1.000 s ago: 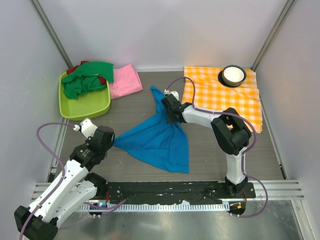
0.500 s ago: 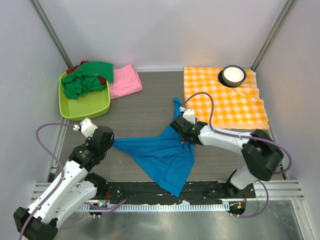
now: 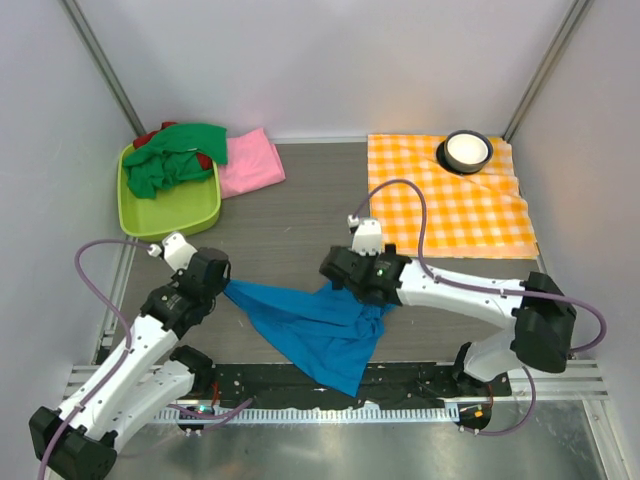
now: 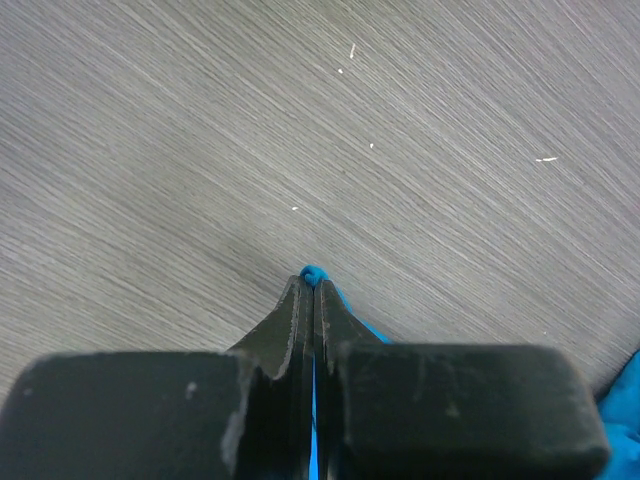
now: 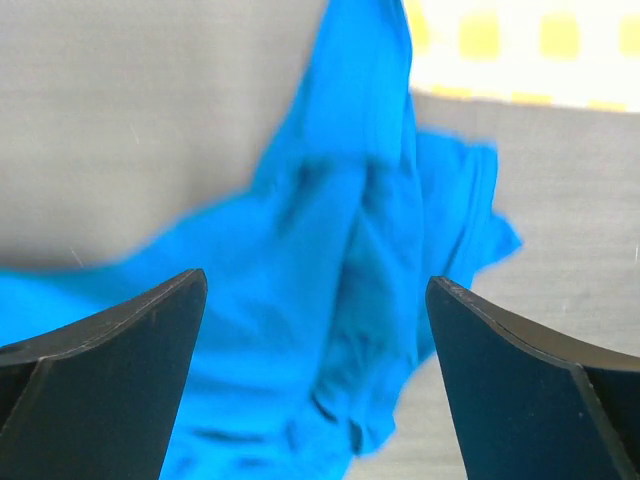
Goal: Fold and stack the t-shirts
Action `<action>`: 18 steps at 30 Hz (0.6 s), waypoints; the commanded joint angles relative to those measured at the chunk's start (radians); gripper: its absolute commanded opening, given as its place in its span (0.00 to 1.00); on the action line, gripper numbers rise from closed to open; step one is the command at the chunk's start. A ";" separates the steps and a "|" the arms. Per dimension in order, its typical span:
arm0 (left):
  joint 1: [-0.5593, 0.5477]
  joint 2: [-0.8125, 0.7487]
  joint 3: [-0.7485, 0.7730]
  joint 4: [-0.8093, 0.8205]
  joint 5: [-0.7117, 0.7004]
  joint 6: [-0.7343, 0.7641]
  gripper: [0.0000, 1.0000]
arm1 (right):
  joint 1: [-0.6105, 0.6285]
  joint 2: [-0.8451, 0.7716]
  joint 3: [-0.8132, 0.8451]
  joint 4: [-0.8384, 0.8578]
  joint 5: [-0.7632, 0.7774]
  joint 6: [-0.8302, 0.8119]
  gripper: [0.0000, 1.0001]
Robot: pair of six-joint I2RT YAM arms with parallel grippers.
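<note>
The bright blue t-shirt (image 3: 312,328) lies crumpled on the table near the front edge. My left gripper (image 3: 222,286) is shut on its left corner; in the left wrist view a tip of blue cloth (image 4: 313,272) sticks out between the closed fingertips (image 4: 300,300). My right gripper (image 3: 338,280) hovers over the shirt's right part with its jaws wide apart and nothing between them, the blue t-shirt (image 5: 300,380) below the gap (image 5: 315,288). A pink t-shirt (image 3: 250,163) lies at the back left. A green t-shirt (image 3: 178,155) and a bit of red t-shirt (image 3: 145,138) sit in the bin.
A lime-green bin (image 3: 172,215) stands at the back left. An orange-and-white checked cloth (image 3: 450,200) covers the back right, with a white bowl (image 3: 467,150) on its far edge. Walls close in the table on three sides.
The right gripper carried the shirt's far part toward the near edge, then opened and let it go. The shirt has bunched up near the front. The left gripper kept its hold.
</note>
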 commanded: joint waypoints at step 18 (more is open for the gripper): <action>0.026 0.080 0.058 0.104 0.012 0.043 0.00 | -0.472 0.467 0.480 0.329 -0.157 -0.463 0.75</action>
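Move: The narrow blue t-shirt end I'm going for lies about 25 cm ahead of my open right hand, 3 cm to its right and 8 cm below. The shirt's bunched body is nearly beneath that hand, some 5 cm left and 2 cm back; the checkered t-shirt's middle is roughly 33 cm ahead and 23 cm right. From my left hand, the narrow end is about 21 cm ahead, 29 cm right and 11 cm lower. I sweep my right hand forward about 21 cm over the blue shirt towards its narrow end beside the checkered one, arcing up nearly 5 cm and back down, drifting a little right. That wrist turns roughly 10 degrees clockwise while its wide-open fingers narrow partway, still empty. My left hand keeps its shirt corner pinched and eases just over 1 cm forward. ##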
